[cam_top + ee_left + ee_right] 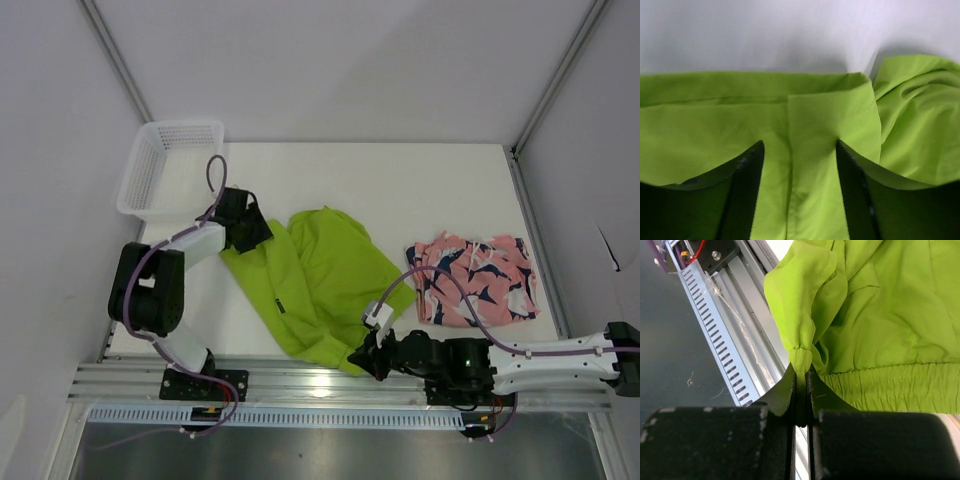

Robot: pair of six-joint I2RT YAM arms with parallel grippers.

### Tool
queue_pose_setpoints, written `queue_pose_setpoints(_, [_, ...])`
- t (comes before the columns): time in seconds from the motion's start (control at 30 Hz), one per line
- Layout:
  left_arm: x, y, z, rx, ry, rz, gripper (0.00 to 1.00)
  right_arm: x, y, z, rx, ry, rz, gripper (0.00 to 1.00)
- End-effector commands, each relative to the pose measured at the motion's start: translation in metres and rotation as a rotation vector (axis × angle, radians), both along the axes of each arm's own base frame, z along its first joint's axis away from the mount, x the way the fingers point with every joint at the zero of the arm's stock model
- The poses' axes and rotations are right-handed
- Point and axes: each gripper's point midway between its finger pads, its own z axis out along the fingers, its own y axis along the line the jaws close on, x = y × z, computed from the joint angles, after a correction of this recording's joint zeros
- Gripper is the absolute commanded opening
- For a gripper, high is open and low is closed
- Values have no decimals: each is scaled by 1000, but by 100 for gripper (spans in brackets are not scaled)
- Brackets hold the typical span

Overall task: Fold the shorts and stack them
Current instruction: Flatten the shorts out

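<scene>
The lime-green shorts (325, 275) lie crumpled in the middle of the table. The coral-pink printed shorts (475, 280) lie flat to their right. My left gripper (252, 232) is at the green pair's far-left corner. In the left wrist view its jaws (799, 150) stand apart, with green cloth (810, 120) spread between and under the two fingers (742, 200). My right gripper (360, 357) is at the near edge of the green shorts. In the right wrist view it (801, 371) is shut on a bunched fold of green cloth (802, 357) beside the elastic waistband (890, 385).
A white mesh basket (170, 165) stands at the table's far-left corner, just behind the left arm. The metal rail (300, 385) of the arm bases runs along the near edge, right beside the right gripper. White walls close in the table's sides and back.
</scene>
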Motion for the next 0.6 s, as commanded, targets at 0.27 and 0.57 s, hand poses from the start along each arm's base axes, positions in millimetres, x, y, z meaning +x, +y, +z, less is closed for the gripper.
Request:
queue_pose_setpoints(0.27, [55, -8, 23, -14, -84, 27, 2, 8, -2, -8, -6, 16, -60, 0])
queue_pose_setpoints(0.57, [36, 21, 76, 250, -9, 67, 0, 20, -7, -9, -85, -22, -99, 0])
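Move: The far edge of the lime-green shorts, at its folded flap, lies about 2 cm ahead of the open left fingers, 1 cm to their right and 3 cm below. The white basket stands some 17 cm ahead and 24 cm to the left of that hand. The right hand already holds the shorts' near corner; from it the flap lies roughly 35 cm ahead, 23 cm to the left and 9 cm lower, and the pink shorts about 22 cm ahead and 30 cm to the right. Bring the left gripper down about 2 cm and forward, slightly right, onto the flap at the shorts' far edge, closing the fingers fully to pinch it. Keep reaching forward, away from the right hand, and raise the pinch some 5 cm, rolling the hand's left side up about 10 degrees. Keep the right fingers shut on the near corner and let it sink about 2 cm. ##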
